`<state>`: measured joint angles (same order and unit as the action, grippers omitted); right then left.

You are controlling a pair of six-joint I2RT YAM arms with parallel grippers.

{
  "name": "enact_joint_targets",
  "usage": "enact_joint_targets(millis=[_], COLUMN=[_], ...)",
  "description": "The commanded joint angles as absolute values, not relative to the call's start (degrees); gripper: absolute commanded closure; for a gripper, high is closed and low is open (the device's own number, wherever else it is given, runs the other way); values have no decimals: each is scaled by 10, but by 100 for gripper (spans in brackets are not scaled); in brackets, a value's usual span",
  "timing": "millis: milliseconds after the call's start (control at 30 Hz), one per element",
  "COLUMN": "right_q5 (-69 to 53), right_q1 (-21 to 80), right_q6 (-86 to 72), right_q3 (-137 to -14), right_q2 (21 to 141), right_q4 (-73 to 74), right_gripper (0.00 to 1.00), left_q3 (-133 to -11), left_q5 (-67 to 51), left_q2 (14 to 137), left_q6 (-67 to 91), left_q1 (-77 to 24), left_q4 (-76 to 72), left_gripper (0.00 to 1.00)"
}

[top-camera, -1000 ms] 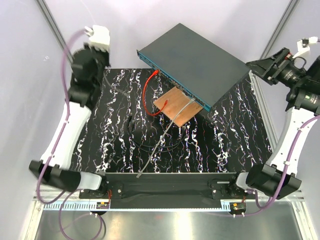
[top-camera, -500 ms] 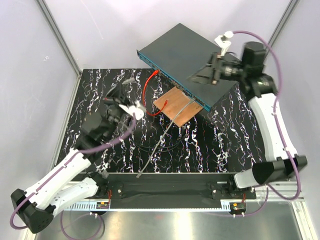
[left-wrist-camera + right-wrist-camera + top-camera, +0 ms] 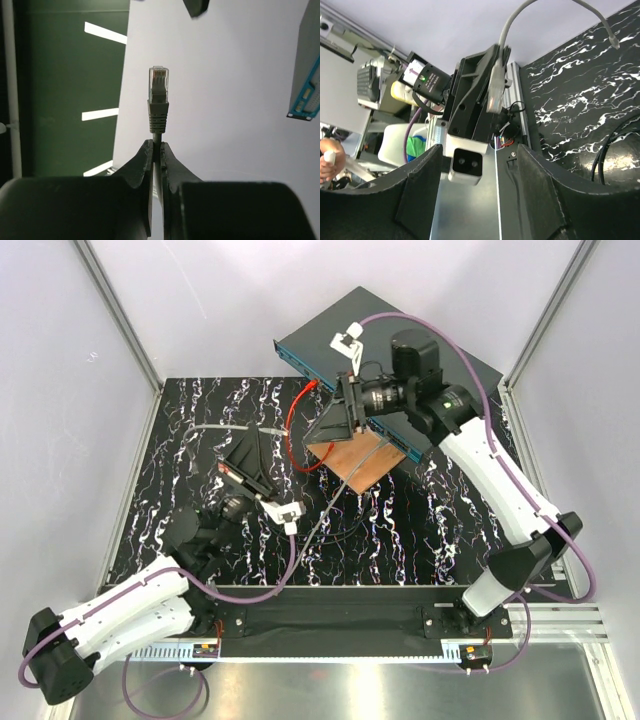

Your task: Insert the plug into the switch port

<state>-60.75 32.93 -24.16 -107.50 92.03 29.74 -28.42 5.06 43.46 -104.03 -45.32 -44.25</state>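
The switch (image 3: pixel 410 345) is a flat dark grey box at the back, and its blue-teal socket face (image 3: pixel 300 362) looks toward the mat. One corner of the switch (image 3: pixel 307 65) shows in the left wrist view. My left gripper (image 3: pixel 157 146) is shut on a grey cable just below its clear plug (image 3: pixel 159 80), which stands beyond the fingertips. From above, the left gripper (image 3: pixel 262 440) hovers over the mat's left-centre. My right gripper (image 3: pixel 335 425) hangs open and empty in front of the switch. Through the right gripper (image 3: pixel 480 200) I see the held plug (image 3: pixel 495 92).
A copper-brown plate (image 3: pixel 358 458) lies under the right gripper. A red cable (image 3: pixel 293 430) loops from the switch face. A grey cable (image 3: pixel 335 495) crosses the black marbled mat (image 3: pixel 440 520). The held cable's free end (image 3: pixel 615 42) hangs above the mat.
Both arms swung in from the sides. The left gripper now holds the plug over the mat. The right gripper crossed from the switch top to above the copper plate, its jaws narrowing.
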Motion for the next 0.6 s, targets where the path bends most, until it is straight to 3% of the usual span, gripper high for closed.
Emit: enact_joint_targets(millis=[0,333,567], right_q5=[-602,-599,-609], right_q1=[351,378,393], right_q6=[-213,-200,-207], right_q3=[-1106,-1134,-1134], right_q2=[940,974,980], right_q4=[299,309,295], right_gripper=[33,38,55], left_q3=[-272,-266,-265], left_q5=[4,-17,-15], left_q2=[429,434,437], left_q6=[-1096,-1100,-1094], left_q1=[-466,-480,-483], left_q4=[-514,-509,-504], left_gripper=[100,100,100])
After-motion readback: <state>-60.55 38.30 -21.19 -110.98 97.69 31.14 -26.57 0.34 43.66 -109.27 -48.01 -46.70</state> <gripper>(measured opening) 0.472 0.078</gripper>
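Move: The grey cable's plug sticks out just past the left gripper's tips, about 2 cm ahead of that hand point, 2 cm to its right and 1 cm above. From the right gripper this plug is some 8 cm to the left, 1 cm ahead and 1 cm lower. The switch's front panel is roughly 21 cm ahead and 7 cm right of the right gripper, 25 cm below; the wooden board is about 16 cm ahead, 9 cm right, 38 cm below. Bring the right gripper left about 3.5 cm and down 2 cm, so its fingers come around the grey plug's tip, and start narrowing them from two-thirds open to about half. Meanwhile keep the left gripper shut on the cable and carry the plug right and back, some 3 cm in all, to meet it, easing to a stop with only a slight wrist turn. ##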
